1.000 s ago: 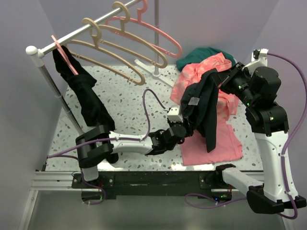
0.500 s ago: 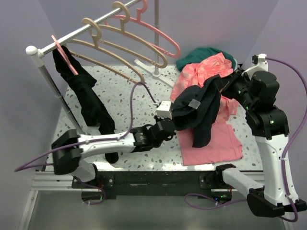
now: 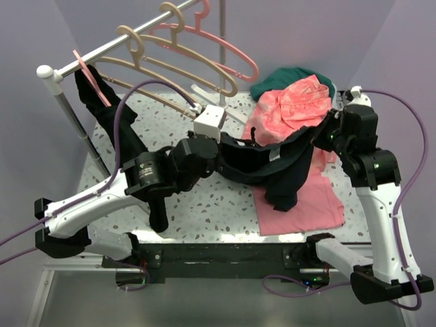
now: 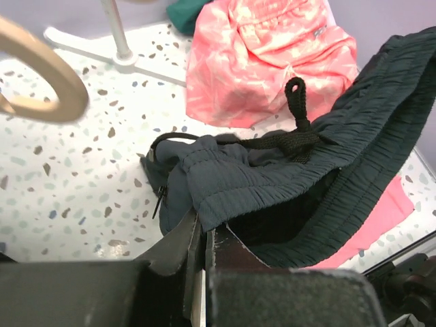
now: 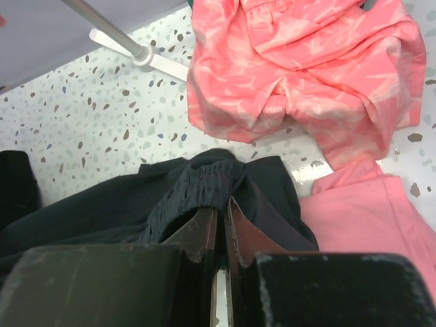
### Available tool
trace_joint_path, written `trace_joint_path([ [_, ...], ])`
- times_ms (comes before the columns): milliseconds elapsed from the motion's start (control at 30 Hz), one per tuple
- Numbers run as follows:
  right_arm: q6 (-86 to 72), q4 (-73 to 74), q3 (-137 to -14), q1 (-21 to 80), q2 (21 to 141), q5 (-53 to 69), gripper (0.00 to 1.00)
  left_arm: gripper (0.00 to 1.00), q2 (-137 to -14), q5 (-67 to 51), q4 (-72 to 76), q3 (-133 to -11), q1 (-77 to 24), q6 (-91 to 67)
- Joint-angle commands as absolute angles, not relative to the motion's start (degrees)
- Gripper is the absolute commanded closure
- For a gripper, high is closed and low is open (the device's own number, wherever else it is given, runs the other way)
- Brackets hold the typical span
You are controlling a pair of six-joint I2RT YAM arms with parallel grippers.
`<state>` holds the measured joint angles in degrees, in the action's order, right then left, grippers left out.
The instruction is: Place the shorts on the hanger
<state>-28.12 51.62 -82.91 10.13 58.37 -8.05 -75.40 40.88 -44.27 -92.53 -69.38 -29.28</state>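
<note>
The dark navy shorts hang stretched above the table between my two grippers, one leg drooping over the pink cloth. My left gripper is shut on the left end of the ribbed waistband, where a drawstring loop shows. My right gripper is shut on the waistband's other end. The beige hanger hangs on the rail at the back left, its lower tip just behind my left wrist; a curved piece of it appears in the left wrist view.
A patterned pink garment and a teal cloth lie at the back right. A plain pink cloth lies under the shorts. A long black garment hangs on a pink hanger from the rail. The stand's post rises at the back.
My left gripper has shut on the shorts' waistband and risen back and to the left. The shorts, which hung from the right gripper, are now stretched wide between both grippers.
</note>
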Motion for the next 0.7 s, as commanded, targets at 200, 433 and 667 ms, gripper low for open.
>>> trace_joint_path([
  [200,-25.40,57.66,-97.06,10.20,63.55,-8.88,0.91,1.00,-84.29,41.31,-60.12,-115.50,-69.08,-22.85],
  [433,-26.63,50.90,-73.33,10.20,58.19,-7.56,0.84,1.00,-78.14,34.56,-47.56,-88.82,-68.29,-26.53],
  [667,-28.57,42.45,-56.26,10.20,58.18,-0.28,0.51,1.00,-79.89,27.61,-32.73,-66.11,-67.33,-31.37],
])
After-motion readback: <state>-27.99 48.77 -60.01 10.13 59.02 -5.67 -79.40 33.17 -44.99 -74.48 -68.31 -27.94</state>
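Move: The black shorts already hang by the waistband between the two grippers, to be laid on the bare tabletop between them. That spot is about 3 cm ahead, 13 cm to the right and 33 cm below the left hand, and from the right hand some 3 cm back, 14 cm to the left and 32 cm down. The folded pink cloth lies below the right hand, 10 cm back and 1 cm left; the coral garments are about 24 cm ahead of that hand, 1 cm right, 28 cm down. The black shorts are swung up some 6 cm by both hands together, then brought down quickly about 20 cm towards the tabletop, the hands still dropping at the end. The left gripper keeps its pinch on the waistband while rolling its left side up and tipping down; the right tips down about 20 degrees and opens to nearly half on the way down, letting go of its waistband corner. ##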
